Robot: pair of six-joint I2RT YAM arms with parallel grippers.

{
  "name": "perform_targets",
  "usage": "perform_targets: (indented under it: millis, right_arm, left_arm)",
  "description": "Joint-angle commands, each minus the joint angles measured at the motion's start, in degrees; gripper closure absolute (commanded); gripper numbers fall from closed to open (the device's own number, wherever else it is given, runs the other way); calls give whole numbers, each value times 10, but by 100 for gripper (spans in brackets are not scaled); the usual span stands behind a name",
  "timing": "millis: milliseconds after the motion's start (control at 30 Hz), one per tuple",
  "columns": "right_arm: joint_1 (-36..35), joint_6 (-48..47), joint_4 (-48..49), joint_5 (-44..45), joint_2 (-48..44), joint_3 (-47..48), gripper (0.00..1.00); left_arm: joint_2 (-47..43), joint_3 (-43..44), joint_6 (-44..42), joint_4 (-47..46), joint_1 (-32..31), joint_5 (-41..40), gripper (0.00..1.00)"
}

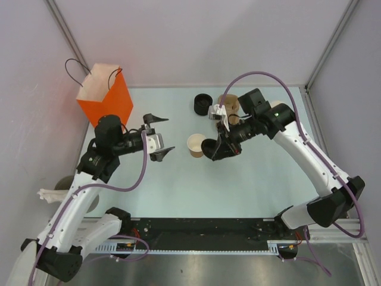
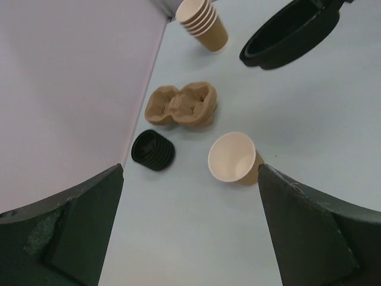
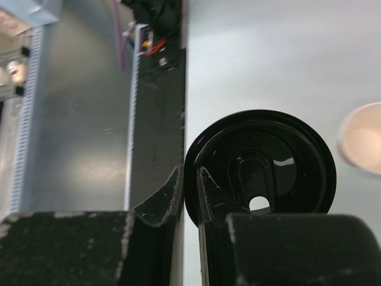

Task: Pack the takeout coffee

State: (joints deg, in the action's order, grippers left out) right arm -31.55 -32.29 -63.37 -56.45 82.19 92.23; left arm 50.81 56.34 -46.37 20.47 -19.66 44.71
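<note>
A small tan paper cup point(image 1: 195, 145) stands upright and uncovered on the pale table, its pale inside showing point(image 2: 233, 158). Just to its right, my right gripper point(image 1: 219, 146) is shut on the rim of a round black lid point(image 1: 210, 148), held above the table. In the right wrist view the fingers pinch the lid's point(image 3: 262, 161) left edge, the gripper point(image 3: 190, 186) beneath it and the cup point(image 3: 364, 137) at the right border. My left gripper point(image 1: 161, 136) hangs open left of the cup, nothing between its fingers point(image 2: 190, 196). The lid point(image 2: 292, 33) shows beyond the cup.
An orange paper bag point(image 1: 107, 98) stands open at the back left. A stack of black lids point(image 1: 203, 104) point(image 2: 153, 150), a brown cardboard carrier point(image 2: 183, 105) and a stack of tan cups point(image 2: 203, 22) lie behind the cup. A black rail point(image 3: 158, 119) borders the near edge.
</note>
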Motion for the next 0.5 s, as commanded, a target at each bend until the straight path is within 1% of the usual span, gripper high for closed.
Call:
perform_targets:
  millis: [0, 133, 233, 333, 467]
  right_arm:
    - [-6, -26, -51, -53, -19, -18, 88]
    - [10, -29, -53, -60, -7, -25, 87]
    - [16, -37, -64, -75, 22, -10, 87]
    - [15, -59, -108, -83, 65, 30, 87]
    - [14, -79, -138, -94, 104, 68, 88]
  left_arm:
    - [13, 42, -76, 11, -36, 92, 1]
    - [29, 51, -124, 38, -75, 81, 1]
    - [49, 47, -157, 48, -103, 43, 1]
    - [74, 47, -182, 55, -138, -2, 1]
    - [105, 51, -193, 53, -176, -47, 1]
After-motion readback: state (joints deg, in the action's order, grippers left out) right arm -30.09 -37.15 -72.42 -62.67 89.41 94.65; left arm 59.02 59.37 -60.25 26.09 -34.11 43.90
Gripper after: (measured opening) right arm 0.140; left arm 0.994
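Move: The black lid held in the right fingers lies about 13 cm to the right of the open left hand, 4 cm back and 3 cm below; its middle is some 3 cm ahead and 2 cm left of the right hand point, at its height. From the left hand, the paper cup stands 8 cm ahead, 9 right; the lid stack 33 ahead, 10 right; the cup carrier 30 ahead, 21 right, all roughly 20 below. The lid stays pinched by its rim in the shut right fingers, which draw back about 2 cm, come forward again and settle 2 cm lower, tipping some 10 degrees. Towards it the wide-open left hand goes about 6 cm right and 3 cm back, at first nearly level, then sinking 3 cm, while turning some 15 degrees clockwise; it stops short of touching. ##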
